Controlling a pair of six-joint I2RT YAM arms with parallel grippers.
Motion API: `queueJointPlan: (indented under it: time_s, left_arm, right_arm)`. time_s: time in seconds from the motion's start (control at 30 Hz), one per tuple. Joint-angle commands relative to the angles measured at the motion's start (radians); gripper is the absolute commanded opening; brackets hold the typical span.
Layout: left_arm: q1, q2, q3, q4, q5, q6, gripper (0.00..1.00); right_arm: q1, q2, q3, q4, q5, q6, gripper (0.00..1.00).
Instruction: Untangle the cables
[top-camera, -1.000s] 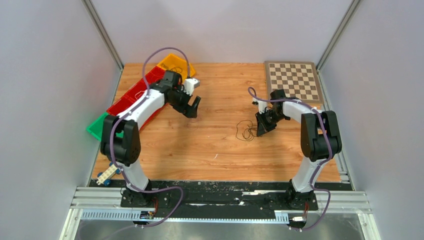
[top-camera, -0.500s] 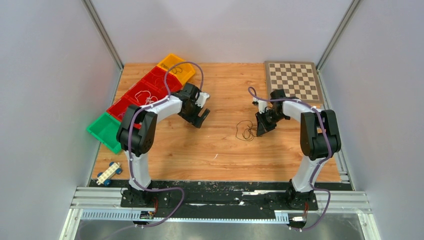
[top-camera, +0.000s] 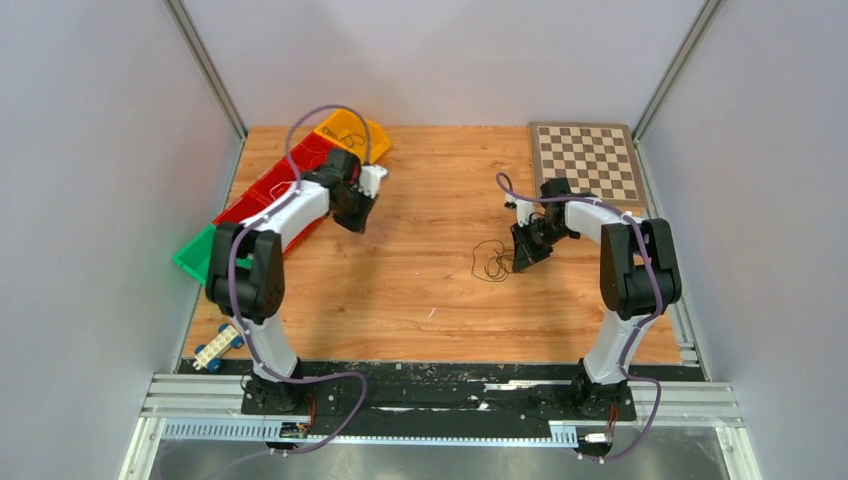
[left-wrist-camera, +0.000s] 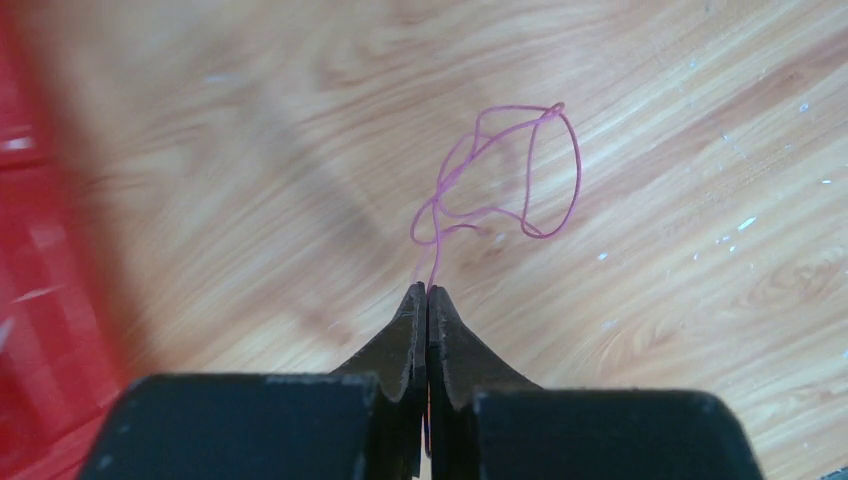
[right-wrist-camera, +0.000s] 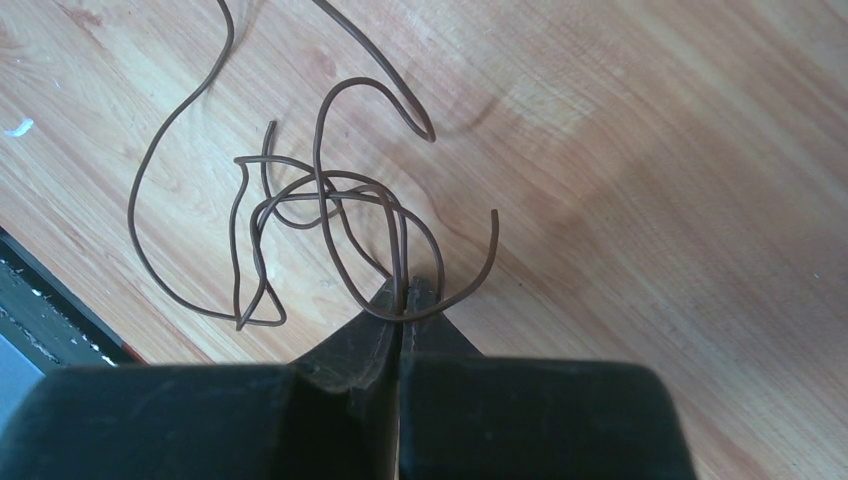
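Observation:
In the left wrist view my left gripper (left-wrist-camera: 427, 290) is shut on the end of a thin pink cable (left-wrist-camera: 578, 175). That cable curls in loose loops ahead of the tips, over the wooden table. From above, the left gripper (top-camera: 352, 215) sits by the coloured bins. My right gripper (right-wrist-camera: 403, 290) is shut on a dark brown cable tangle (right-wrist-camera: 320, 185), pinching strands at its near edge. The rest of the tangle lies in loops on the wood. In the top view the tangle (top-camera: 488, 262) lies just left of the right gripper (top-camera: 520, 258).
A row of bins runs along the left edge: yellow (top-camera: 350, 130), red (top-camera: 262, 192), green (top-camera: 195, 257). A chessboard (top-camera: 587, 160) lies at the back right. A small white brick toy with blue wheels (top-camera: 217, 347) sits at the front left.
The left arm swung right toward the middle, then drew back toward the bins, and its jaws went from open to shut. The right arm and the brown tangle stayed put.

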Motion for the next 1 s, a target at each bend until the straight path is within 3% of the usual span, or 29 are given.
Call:
queueJointPlan:
  time_s: [0.0, 0.33, 0.5, 0.7, 0.97]
  left_arm:
    - [0.145, -0.198, 0.100, -0.115, 0.104, 0.100, 0.00]
    - [0.632, -0.465, 0.161, -0.418, 0.204, 0.250, 0.00]
    - [0.821, -0.535, 0.130, -0.462, 0.127, 0.305, 0.00]
    - [0.945, -0.527, 0.045, -0.384, -0.097, 0.238, 0.00]
    - [0.968, -0.458, -0.062, -0.203, -0.235, 0.197, 0.00]
  right_arm:
    - [0.010, -0.007, 0.023, 0.037, -0.024, 0.010, 0.00]
    - [0.018, -0.032, 0.023, 0.018, -0.023, -0.011, 0.00]
    - [0.025, -0.018, 0.041, 0.002, -0.026, -0.028, 0.00]
    - [0.027, -0.013, 0.069, -0.022, -0.026, -0.052, 0.00]
    - [0.028, -0.003, 0.124, -0.068, -0.022, -0.087, 0.00]
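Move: The green bin, where the purple cable in the left fingers is being taken, lies about 30 cm to the left of the left hand, some 7 cm back and 2 cm below. On the way, the red compartment next to the bin is about 23 cm left and 1 cm ahead; the white cable's compartment is roughly 15 cm left and 7 cm ahead. From the right hand, the green bin is about 63 cm left, level fore-and-aft and 1 cm above. The purple cable, still pinched in the shut left fingers, is swept quickly some 34 cm left across the red compartments to the green bin. The hand climbs about 19 cm, then sinks 6 cm; after a slight start forward it draws back roughly 13 cm, turning about 45 degrees counter-clockwise. The right hand keeps its pinch on the dark cable, easing up, forward and left by barely 2 cm. ##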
